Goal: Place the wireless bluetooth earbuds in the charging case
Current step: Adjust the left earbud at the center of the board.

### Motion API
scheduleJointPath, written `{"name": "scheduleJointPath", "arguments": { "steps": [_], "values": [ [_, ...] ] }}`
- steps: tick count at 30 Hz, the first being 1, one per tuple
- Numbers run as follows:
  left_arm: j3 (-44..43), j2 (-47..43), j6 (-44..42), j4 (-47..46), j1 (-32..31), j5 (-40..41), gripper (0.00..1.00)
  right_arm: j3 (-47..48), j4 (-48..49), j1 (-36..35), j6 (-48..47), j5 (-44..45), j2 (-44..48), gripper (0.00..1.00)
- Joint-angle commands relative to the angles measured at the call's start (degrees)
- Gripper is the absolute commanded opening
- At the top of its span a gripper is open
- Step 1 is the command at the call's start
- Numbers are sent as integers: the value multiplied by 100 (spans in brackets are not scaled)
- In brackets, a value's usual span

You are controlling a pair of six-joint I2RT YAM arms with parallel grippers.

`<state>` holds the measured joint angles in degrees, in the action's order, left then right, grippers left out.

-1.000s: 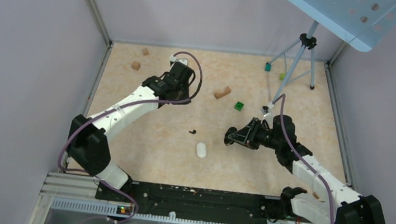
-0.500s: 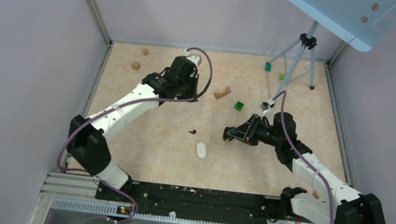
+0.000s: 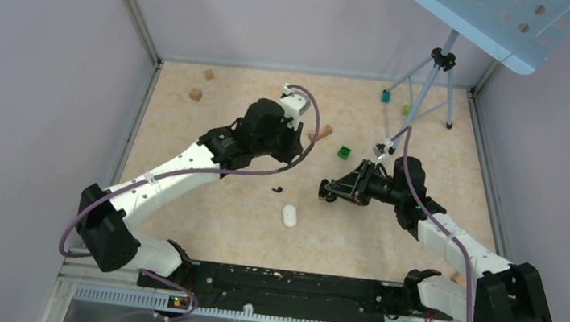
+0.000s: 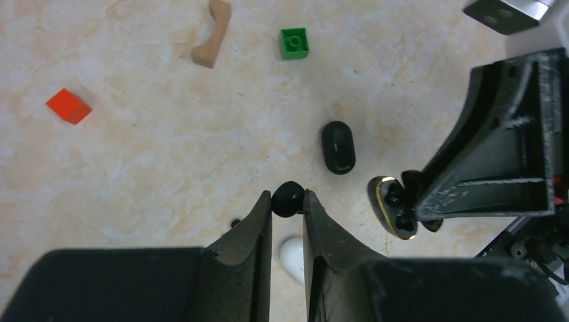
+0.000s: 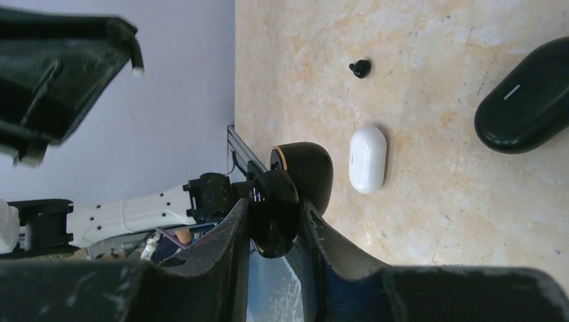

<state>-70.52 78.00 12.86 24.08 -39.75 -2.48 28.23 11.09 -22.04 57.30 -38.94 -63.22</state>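
A round black earbud (image 4: 288, 199) is pinched between the tips of my left gripper (image 4: 288, 202), above the table. My right gripper (image 5: 275, 215) is shut on the black charging case (image 5: 274, 213), holding it off the table on its side. Its gold-rimmed lid (image 5: 305, 168) stands open. In the left wrist view the open case (image 4: 392, 206) hangs just right of the held earbud, apart from it. A second small black earbud (image 3: 277, 188) lies on the table between the arms, also visible as the loose earbud (image 5: 360, 67).
A white pill-shaped case (image 3: 289, 215) lies near the centre and a shut black oval case (image 4: 337, 146) just beyond it. A green block (image 3: 344, 152), curved wooden piece (image 4: 211, 33), red block (image 4: 68, 106) and tripod (image 3: 428, 88) stand further back.
My left arm has swung right and inward from the back of the table, bringing its earbud close to the case. My right gripper has edged slightly further back with the case.
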Motion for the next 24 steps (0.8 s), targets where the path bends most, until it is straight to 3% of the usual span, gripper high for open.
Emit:
{"name": "scheduleJointPath", "arguments": {
  "steps": [1,7,11,13,17,21,24],
  "values": [
    [-345,213,-151,-166,-630,717,0,403,-20,-42,426,154,-69,0],
    [-413,287,-450,-276,-958,1017,0,480,-129,-55,541,156,-93,0],
    [-194,240,-789,-421,-965,945,0,256,297,-57,696,168,-135,0],
    [-183,346,-789,-223,-944,1413,0,159,328,-59,660,230,-162,0],
    [-215,746,-618,474,-606,1942,0,116,105,-55,440,364,-135,0],
    [268,1113,-765,84,-422,2010,0,113,-19,-55,290,422,-123,0],
    [494,1473,-779,-198,-197,1629,0,115,-11,-58,266,418,-103,0]
  ]
}}
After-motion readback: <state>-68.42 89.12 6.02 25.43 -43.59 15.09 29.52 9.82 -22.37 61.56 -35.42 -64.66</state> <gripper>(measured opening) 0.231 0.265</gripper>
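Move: The bare table patch that the left hand's held earbud is being taken to lies about 4 cm ahead, 5 cm to the left and 18 cm below that hand. The loose black earbud is about 1 cm ahead and 5 cm left, the white case 6 cm back and 1 cm left; the open case in the right fingers is about 2 cm back, 9 cm right and 8 cm lower. From the right hand, the patch lies some 6 cm forward, 14 cm left, 10 cm down. The small black earbud, still pinched in the left fingertips, first goes about 4 cm right and 2 cm back, pauses, then swings left and forward and drops ever faster towards the table by the loose earbud, ending some 9 cm lower. On the way the left wrist rolls about 20 degrees, its left side rising and the fingers pointing more steeply down; the grip keeps its opening. ##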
